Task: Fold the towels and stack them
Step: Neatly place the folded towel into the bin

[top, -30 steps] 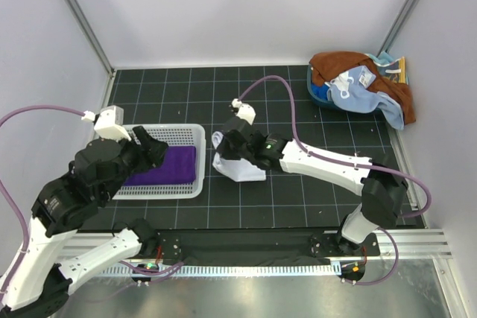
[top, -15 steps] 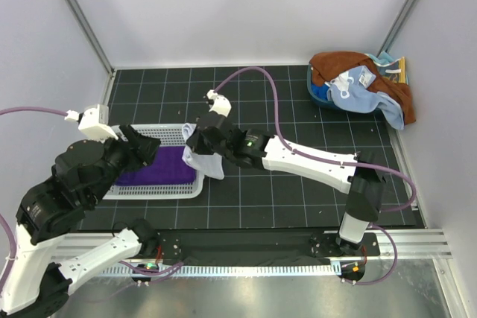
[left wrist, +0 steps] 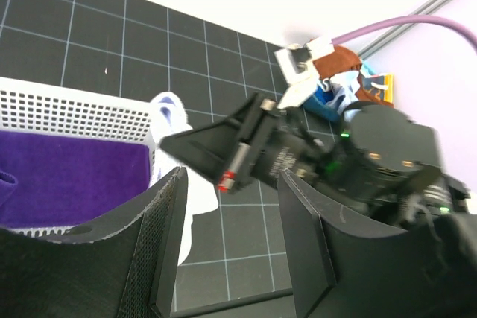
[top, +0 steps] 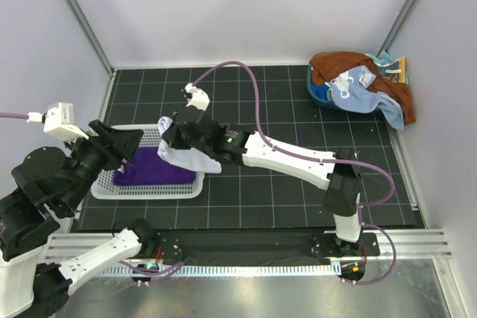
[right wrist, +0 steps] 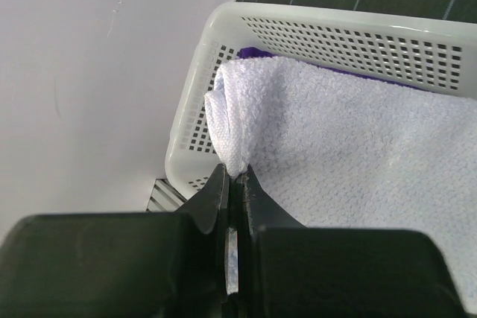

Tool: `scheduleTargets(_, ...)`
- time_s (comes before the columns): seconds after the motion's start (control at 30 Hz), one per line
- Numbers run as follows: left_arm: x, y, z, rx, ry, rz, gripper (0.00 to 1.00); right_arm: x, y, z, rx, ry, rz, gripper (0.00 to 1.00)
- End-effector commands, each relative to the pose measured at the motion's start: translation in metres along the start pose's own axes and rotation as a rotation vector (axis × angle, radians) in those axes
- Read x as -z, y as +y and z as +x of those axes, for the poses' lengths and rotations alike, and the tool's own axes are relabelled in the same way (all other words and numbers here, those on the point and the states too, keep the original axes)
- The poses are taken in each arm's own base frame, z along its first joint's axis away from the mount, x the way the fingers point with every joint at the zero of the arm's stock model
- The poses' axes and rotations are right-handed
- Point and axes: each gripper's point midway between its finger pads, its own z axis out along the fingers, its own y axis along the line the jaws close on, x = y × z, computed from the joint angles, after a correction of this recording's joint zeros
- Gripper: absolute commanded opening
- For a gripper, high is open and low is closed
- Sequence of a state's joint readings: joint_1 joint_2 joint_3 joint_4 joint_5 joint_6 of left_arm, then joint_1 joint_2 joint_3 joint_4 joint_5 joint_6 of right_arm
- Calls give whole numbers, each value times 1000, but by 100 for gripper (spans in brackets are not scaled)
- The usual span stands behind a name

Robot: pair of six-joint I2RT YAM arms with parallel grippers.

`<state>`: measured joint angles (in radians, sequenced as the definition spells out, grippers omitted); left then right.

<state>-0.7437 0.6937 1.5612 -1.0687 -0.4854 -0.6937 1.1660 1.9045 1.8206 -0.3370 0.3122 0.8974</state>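
My right gripper [top: 168, 139] [right wrist: 237, 176] is shut on a folded edge of the white towel [top: 190, 159] [right wrist: 350, 169]. The towel hangs over the right part of the white slotted basket [top: 149, 193] [right wrist: 335, 27]. A dark purple towel [top: 153, 171] [left wrist: 67, 184] lies flat inside the basket, partly covered by the white one. My left gripper [top: 123, 144] [left wrist: 231, 176] hovers open at the basket's left side with nothing between its fingers. More towels, rust-brown and light blue, lie in a heap [top: 359, 86] [left wrist: 343, 80] at the back right corner.
White walls and metal posts close in the black gridded table [top: 298, 109] on three sides. The right arm [top: 298, 160] stretches diagonally across the middle, its purple cable [top: 246, 80] arching above it. The metal rail [top: 261, 247] runs along the near edge.
The right arm has carried the white towel leftward from the table's middle to over the basket. The left arm has drawn back to the left, clear of the basket's middle.
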Motion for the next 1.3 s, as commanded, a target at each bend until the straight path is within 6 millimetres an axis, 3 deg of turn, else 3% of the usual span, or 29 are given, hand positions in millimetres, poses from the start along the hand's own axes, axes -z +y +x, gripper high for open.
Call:
scheduleTargets(0.0, 1, 1, -8, -20, -20, -12, 55, -4, 35, -10, -30, -36, -80, 1)
scheduleTargets(0.23, 4, 5, -6, -21, -16, -17, 55, -27, 42, 2, -20, -27, -90, 1)
scheduleTargets(0.6, 7, 9, 1, -22, -2, -10, 55, -70, 36, 27, 28, -3, -77, 1)
scheduleTargets(1.03, 6, 11, 6, -40, 5, -12, 55, -98, 37, 39, 87, -14, -98, 1)
scheduleTargets(1.27, 3, 13, 7, -51, 6, -22, 55, -118, 27, 47, 89, -2, -75, 1)
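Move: The right hand, holding the folded white towel by its edge, is already inside the bin's right rim, which lies about 7 cm to its right and 4 cm ahead. The bin's middle is some 12 cm to its left, 4 cm ahead and roughly 22 cm below. The folded purple towel in the bin lies about 10 cm left, 3 cm ahead and 25 cm down. From the left hand, the bin's middle is some 13 cm ahead, 5 cm left and far below, about 38 cm. Fingers still shut on the edge of the hanging white towel, the right hand carries it about 10 cm left, further in over the bin towards its middle and above the purple towel. It starts off nearly level, then sinks steadily as it travels, some 9 cm in all, with hardly any turn of the wrist and without loosening its pinch. ##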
